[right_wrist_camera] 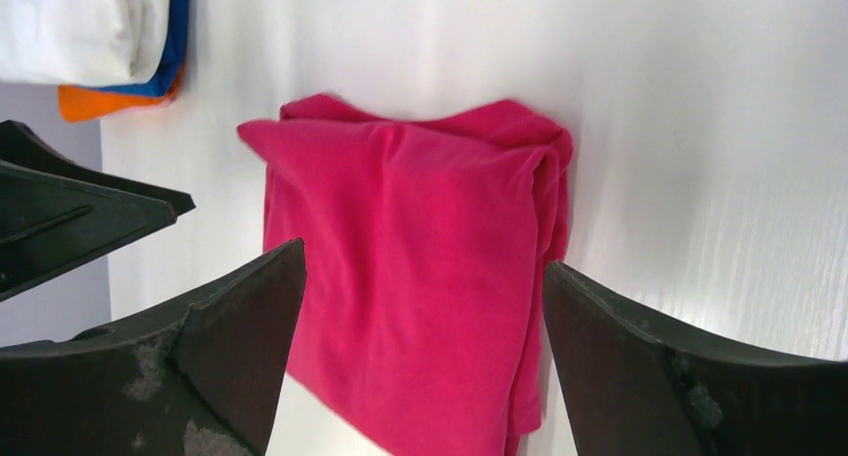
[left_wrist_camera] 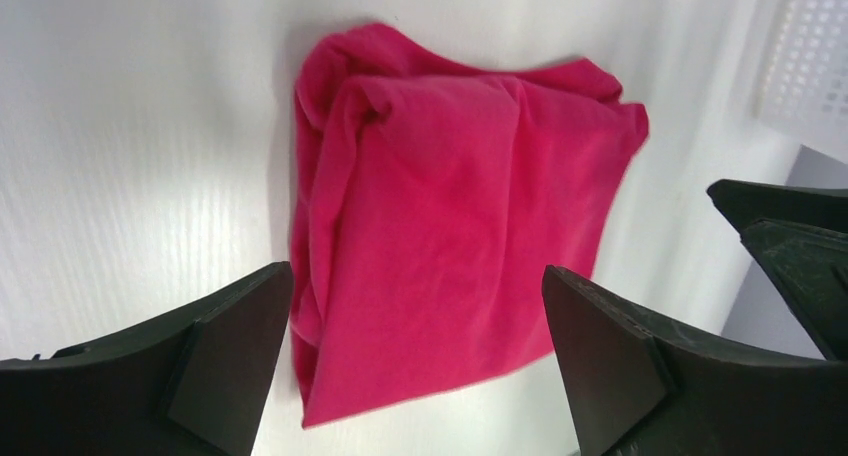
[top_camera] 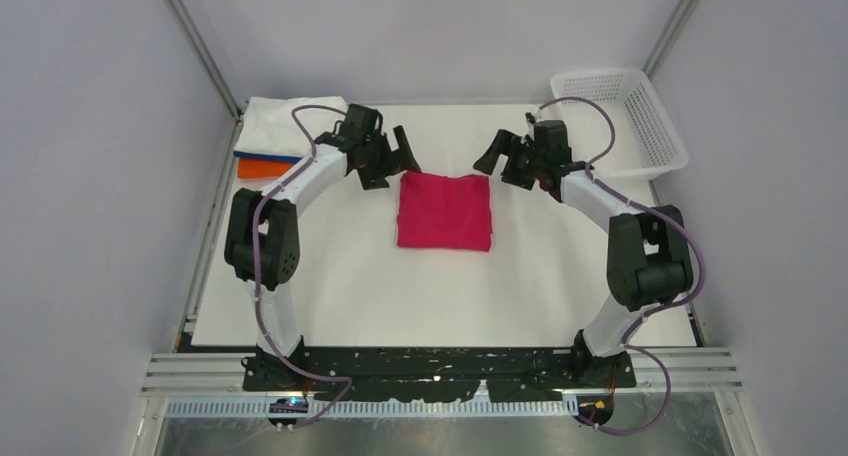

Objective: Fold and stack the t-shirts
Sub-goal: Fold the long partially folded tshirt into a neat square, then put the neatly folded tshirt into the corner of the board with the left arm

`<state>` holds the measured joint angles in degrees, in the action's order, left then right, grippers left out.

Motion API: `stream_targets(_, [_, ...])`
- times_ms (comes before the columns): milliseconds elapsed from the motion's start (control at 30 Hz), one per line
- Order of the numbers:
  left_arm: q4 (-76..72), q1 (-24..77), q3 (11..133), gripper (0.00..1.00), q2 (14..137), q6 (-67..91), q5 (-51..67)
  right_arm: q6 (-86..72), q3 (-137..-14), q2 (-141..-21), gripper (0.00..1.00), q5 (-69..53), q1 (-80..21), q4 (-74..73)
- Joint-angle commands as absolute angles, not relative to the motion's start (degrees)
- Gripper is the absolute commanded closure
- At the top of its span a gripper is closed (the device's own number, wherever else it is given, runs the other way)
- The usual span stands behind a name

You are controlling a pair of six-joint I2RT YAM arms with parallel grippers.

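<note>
A magenta-red t-shirt [top_camera: 445, 211] lies folded into a rectangle in the middle of the white table [top_camera: 330, 296]; it also shows flat in the left wrist view [left_wrist_camera: 450, 226] and the right wrist view [right_wrist_camera: 420, 276]. At the back left a stack holds a white t-shirt [top_camera: 275, 121] over a blue one [top_camera: 265, 155] and an orange one [top_camera: 262, 168]. My left gripper [top_camera: 392, 158] hovers open above the magenta shirt's back left corner, with nothing between its fingers [left_wrist_camera: 225, 346]. My right gripper [top_camera: 503, 159] hovers open above the back right corner, also holding nothing.
A white plastic mesh basket [top_camera: 625, 121] stands at the back right corner. Metal frame posts and pale walls close in the table on three sides. The arm bases sit on the near edge rail [top_camera: 440, 371].
</note>
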<state>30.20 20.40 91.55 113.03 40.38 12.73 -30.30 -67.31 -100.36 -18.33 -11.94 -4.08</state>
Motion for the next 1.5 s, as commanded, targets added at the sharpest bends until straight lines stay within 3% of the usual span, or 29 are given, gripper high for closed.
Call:
stream_targets(0, [19.7, 22.3, 85.7, 0.00, 105.5, 43.2, 17.3, -31.0, -60.9, -92.3, 0.05, -22.7, -12.6, 2.0])
stream_targets(300, [14.7, 24.2, 91.5, 0.00, 117.3, 50.0, 20.8, -35.3, -62.3, -100.7, 0.05, -28.5, -14.6, 9.6])
stream_targets(533, [23.5, 24.4, 97.9, 0.00, 125.7, 53.3, 17.5, -36.8, -63.3, -109.0, 0.04, -26.9, -15.4, 11.9])
stream_targets(700, [24.3, 25.4, 91.0, 0.00, 123.3, 53.5, 20.5, -36.7, -54.4, -106.8, 0.04, -26.2, -16.5, 12.9])
stream_targets(1000, [19.4, 31.1, 61.7, 0.00, 99.1, 49.1, 17.6, -38.4, -34.7, -87.1, 0.05, -22.1, -21.3, 13.8])
stream_targets(1300, [23.1, 34.5, 54.7, 0.00, 84.1, 48.4, 6.8, -39.4, -28.1, -61.1, 0.04, -12.2, -22.4, 6.0])
stream_targets(1467, [23.0, 36.4, 47.7, 0.00, 82.1, 49.3, 4.4, -39.6, -25.0, -49.8, 0.05, -6.3, -22.1, 0.9])
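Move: From the left hand the red t-shirt's middle lies about 8 cm back, 11 cm to the right and 5 cm below, with the shirt's far edge close to level with the hand. From the right hand it lies some 8 cm back, 12 cm left and 5 cm down. The folded stack stands about 29 cm left and 12 cm ahead of the left hand; the empty basket is roughly 31 cm right and 14 cm ahead of the right hand. Both wide-open hands first lift slightly, swing inwards over the shirt's far part (left hand 7 cm right, right hand 5 cm left), and sink onto it to some 6 cm below where they began, each tilting by around 10 degrees. Keeping low and level, they drag the shirt back towards the base, travelling about 15 cm with fingers still open, then rise off it and part outwards, the right hand lifting higher. ##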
